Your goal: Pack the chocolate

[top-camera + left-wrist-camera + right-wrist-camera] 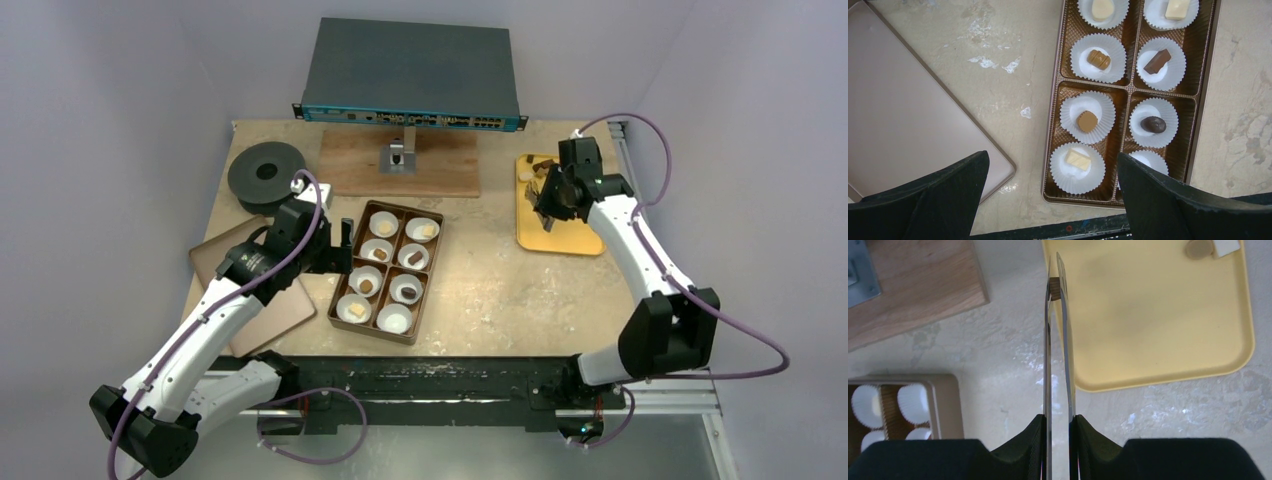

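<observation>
The brown box (430,275) lies mid-table with white paper cups in its compartments. Most cups hold chocolate, among them a white block (1078,160), a tan round (1087,121) and a dark piece (1153,124). My left gripper (1052,157) hangs open above the box's left side, and its finger (1168,200) half hides an empty cup (1148,159). My right gripper (1055,277) is shut on a small tan chocolate (1053,288), pinched between its thin metal blades at the left edge of the yellow tray (1158,315). In the top view the right gripper (545,215) is over that tray (575,240).
More chocolate pieces (1199,247) lie at the tray's far corner. A flat tan lid (898,100) lies left of the box. At the back are a black roll (266,172), a wooden board (440,165) with a metal stand, and a network switch (410,75).
</observation>
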You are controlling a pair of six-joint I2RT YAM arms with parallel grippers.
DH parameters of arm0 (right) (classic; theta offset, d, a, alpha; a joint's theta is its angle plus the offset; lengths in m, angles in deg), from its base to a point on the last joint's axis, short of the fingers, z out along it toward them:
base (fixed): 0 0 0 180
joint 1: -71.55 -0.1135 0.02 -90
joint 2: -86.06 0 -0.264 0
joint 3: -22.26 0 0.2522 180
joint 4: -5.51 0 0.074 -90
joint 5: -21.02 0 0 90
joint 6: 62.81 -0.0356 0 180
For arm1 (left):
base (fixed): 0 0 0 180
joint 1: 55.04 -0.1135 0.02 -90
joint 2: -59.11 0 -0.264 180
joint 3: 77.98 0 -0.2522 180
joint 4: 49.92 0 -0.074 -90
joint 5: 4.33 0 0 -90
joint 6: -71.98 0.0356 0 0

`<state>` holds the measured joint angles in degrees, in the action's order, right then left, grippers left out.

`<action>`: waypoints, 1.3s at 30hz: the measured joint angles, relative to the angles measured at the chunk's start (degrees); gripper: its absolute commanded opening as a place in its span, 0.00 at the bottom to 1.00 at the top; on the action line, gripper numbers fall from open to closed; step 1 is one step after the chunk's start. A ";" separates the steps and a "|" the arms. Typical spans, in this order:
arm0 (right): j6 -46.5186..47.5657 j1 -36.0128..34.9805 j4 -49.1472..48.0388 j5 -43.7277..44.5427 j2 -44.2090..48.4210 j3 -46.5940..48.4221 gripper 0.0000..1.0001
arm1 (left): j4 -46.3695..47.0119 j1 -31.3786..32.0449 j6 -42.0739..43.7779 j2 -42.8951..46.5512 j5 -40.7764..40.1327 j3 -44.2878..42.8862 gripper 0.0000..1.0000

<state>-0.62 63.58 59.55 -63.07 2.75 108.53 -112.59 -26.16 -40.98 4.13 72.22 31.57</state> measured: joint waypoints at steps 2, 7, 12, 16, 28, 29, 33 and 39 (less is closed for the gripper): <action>-0.24 -1.29 0.74 -0.79 1.77 -0.13 0.24 | 0.00 0.00 0.00 0.00 0.00 0.00 1.00; -1.27 -6.05 3.23 -3.13 6.82 -0.70 0.24 | 0.00 0.00 0.00 -0.17 -0.04 0.00 1.00; -2.29 -11.43 6.01 -5.46 10.51 -0.74 0.25 | 0.00 0.00 0.00 -0.48 -0.07 0.00 1.00; -3.21 -15.15 7.61 -7.21 12.61 -0.74 0.25 | 0.00 0.00 0.00 -0.63 -0.24 0.00 1.00; -5.44 -31.50 9.90 -8.70 13.42 -0.72 0.25 | -0.02 0.00 0.00 -1.77 -0.81 0.00 1.00; -5.53 -32.87 10.12 -8.70 13.35 -0.66 0.25 | -0.02 0.00 0.00 -1.81 -0.87 0.00 1.00; -5.62 -37.83 11.02 -8.74 13.16 -0.42 0.25 | -0.02 0.00 0.00 -2.01 -1.18 0.00 1.00; -5.64 -44.48 11.67 -8.92 11.61 -0.20 0.25 | -0.02 0.00 0.00 -2.49 -1.62 0.00 1.00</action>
<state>-6.26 19.10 71.22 -71.99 14.36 108.34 -112.61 -26.16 -40.98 1.63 70.60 31.57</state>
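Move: My right hand still grips the tongs, a brown chocolate between their tips. The empty cup, at the box's near right corner, lies about 36 cm left, 17 cm back and 15 cm below. The dark chocolate's cup stands some 8 cm farther out than the empty cup and 3 cm to the right of it; the white chocolate's cup is 11 cm left of it and 3 cm farther out. From my left hand the empty cup is about 15 cm right, 5 cm back and 17 cm below. I swing the tongs and the chocolate away from the yellow tray towards the box, my right hand going left and back in equal parts, nearly 30 cm in all. I rise about 5 cm over the first half, level off and just begin to sink, turning the hand some 45 degrees counter-clockwise so the tips reach over the box's right side. My fingers keep their hold on the tongs. ##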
